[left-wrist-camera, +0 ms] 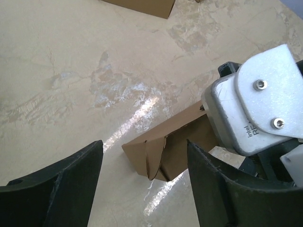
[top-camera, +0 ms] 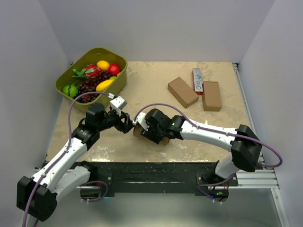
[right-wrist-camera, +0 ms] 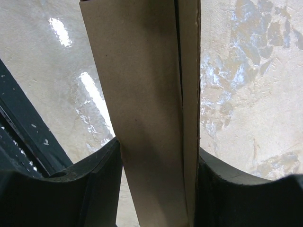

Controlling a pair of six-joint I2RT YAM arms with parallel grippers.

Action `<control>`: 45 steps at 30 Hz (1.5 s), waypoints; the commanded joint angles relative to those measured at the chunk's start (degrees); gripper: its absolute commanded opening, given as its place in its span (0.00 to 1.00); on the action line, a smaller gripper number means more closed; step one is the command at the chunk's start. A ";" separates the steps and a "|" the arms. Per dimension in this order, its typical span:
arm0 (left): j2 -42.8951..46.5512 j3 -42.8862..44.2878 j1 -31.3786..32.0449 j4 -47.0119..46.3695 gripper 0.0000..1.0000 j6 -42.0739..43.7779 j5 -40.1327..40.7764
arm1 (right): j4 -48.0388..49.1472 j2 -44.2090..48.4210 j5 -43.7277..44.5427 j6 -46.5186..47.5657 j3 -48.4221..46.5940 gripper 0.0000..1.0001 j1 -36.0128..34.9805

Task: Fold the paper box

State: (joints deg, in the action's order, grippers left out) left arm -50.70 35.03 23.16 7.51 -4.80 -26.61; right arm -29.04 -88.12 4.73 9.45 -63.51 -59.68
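Note:
The paper box (right-wrist-camera: 147, 94) is a brown cardboard piece held with a broad face up between my right gripper's (right-wrist-camera: 158, 189) fingers, which press on its two long sides. In the top view the box (top-camera: 163, 140) shows only as brown slivers under the right gripper (top-camera: 147, 132) near the table's front middle. In the left wrist view the box's (left-wrist-camera: 161, 151) near end shows a folded side flap with a curved edge. My left gripper (left-wrist-camera: 144, 184) is open, its fingers either side of that end and apart from it. From above, the left gripper (top-camera: 127, 124) sits just left of the box.
A green basket (top-camera: 120, 61) of fruit stands at the back left. Two plain brown boxes (top-camera: 182, 91) (top-camera: 211, 95) and a white-and-red carton (top-camera: 197, 80) lie at the back right. The black front rail (top-camera: 151, 170) runs just behind the arms' bases.

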 commanded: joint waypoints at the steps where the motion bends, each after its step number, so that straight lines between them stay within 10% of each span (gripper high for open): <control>1: -2.47 0.83 1.80 0.49 0.73 1.90 2.97 | 1.61 1.01 -1.57 0.39 -1.18 0.44 0.44; 14: -6.34 1.98 5.31 0.58 0.30 -0.38 5.25 | 2.76 -0.82 1.59 -0.05 -1.18 0.42 0.62; 24: -1.78 1.10 7.17 2.43 0.31 -4.78 13.17 | 2.58 -1.44 1.95 -0.22 -1.36 0.42 0.53; 45: -5.02 -0.22 11.03 -0.21 0.00 -12.77 14.66 | 2.58 -2.41 2.47 -0.31 -1.53 0.40 0.53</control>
State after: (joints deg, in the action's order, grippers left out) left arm -55.51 35.03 32.88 10.70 -13.54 -11.53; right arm -27.90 -89.69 6.44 9.13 -63.53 -59.24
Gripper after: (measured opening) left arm 0.052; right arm 0.516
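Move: Just under the left fingertips lies the small end flap of the paper box, roughly 5 cm below the left hand, 3 cm to its right and 1 cm back. The middle of the paper box is some 11 cm right, 4 cm back and 7 cm below; the green fruit bin stands about 25 cm ahead and 18 cm left, roughly 8 cm lower. From the right hand, clamping the box, the flap is about 8 cm left and 3 cm ahead. Sinking about 4 cm onto the left end of the paper box, the left hand drifts slightly to its right, tips its fingertips down some 10 degrees, lifts briefly by a centimetre and settles again. Its wide-open fingers shut almost fully, pinching the small end flap, while the right hand keeps its grip around the box, nearly still. ##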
